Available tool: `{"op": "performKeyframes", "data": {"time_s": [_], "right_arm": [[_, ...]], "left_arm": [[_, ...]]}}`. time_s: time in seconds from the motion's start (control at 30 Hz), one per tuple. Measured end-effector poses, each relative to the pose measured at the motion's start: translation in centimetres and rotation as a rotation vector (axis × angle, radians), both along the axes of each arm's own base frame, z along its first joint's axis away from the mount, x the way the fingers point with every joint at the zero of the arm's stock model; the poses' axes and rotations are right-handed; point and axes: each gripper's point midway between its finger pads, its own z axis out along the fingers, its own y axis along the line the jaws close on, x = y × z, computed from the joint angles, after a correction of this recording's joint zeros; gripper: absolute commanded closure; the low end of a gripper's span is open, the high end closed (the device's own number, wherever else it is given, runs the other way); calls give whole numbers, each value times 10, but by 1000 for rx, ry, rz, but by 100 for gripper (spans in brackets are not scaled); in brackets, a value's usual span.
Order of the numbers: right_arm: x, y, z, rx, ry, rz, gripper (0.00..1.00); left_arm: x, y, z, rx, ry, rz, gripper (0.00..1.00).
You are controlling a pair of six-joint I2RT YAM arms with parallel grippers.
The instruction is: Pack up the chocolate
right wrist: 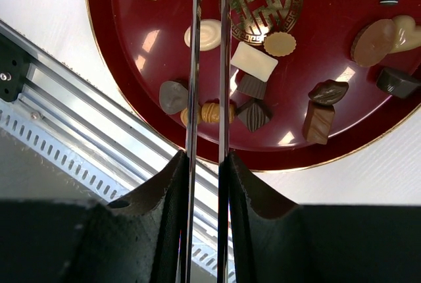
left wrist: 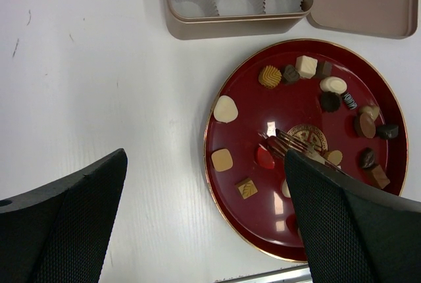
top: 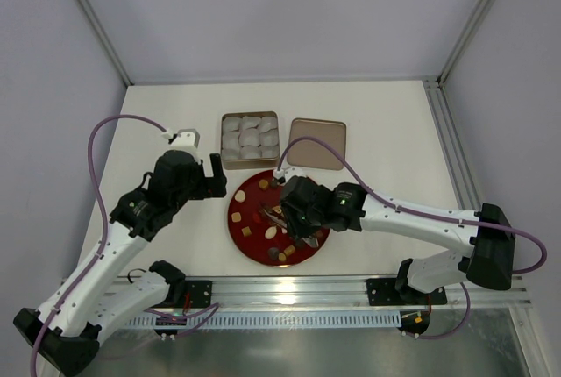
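The chocolate (left wrist: 225, 108) lies as several small cream, tan, dark and red pieces scattered over a red plate (left wrist: 289, 108). My right gripper (right wrist: 208, 161) is shut on a pair of metal tongs (right wrist: 224, 66), whose two blades reach out low over the plate (right wrist: 131, 46). Their tips (left wrist: 273, 139) end beside a red piece (left wrist: 264, 158) near the plate's middle; I cannot tell whether they touch it. My left gripper (left wrist: 207, 230) hangs open over the bare table just left of the plate, holding nothing.
A tan tin (top: 250, 166) lined with white paper cups stands behind the plate, its lid (top: 317, 144) lying flat to its right. An aluminium rail (top: 351, 289) runs along the near table edge just below the plate.
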Motion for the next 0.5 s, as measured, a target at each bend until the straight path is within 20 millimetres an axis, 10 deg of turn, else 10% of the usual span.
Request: {"op": "performKeyframes", "data": {"time_s": [0.5], "right_arm": [[23,11,61,51,-106,-19,80]], "left_arm": [[0,7,6,15,-32,20,0]]}}
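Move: The chocolate box stands about 25 cm ahead and 13 cm left of my right hand, 7 cm lower; its lid lies 24 cm ahead and 5 cm right. The tan chocolate, already in the tongs' tips, is some 7 cm ahead, 9 cm left and 8 cm below, and the red chocolate is about 5 cm ahead and 11 cm left. From my left hand the box is roughly 16 cm ahead, 10 cm right. Keeping the tongs squeezed in my right fingers, with the tan chocolate still pinched between their tips, I lift off the red plate, about 6 cm up and gathering speed. I also ease a couple of centimetres forward towards the box, and my wrist tips the tongs' far end up slightly. ##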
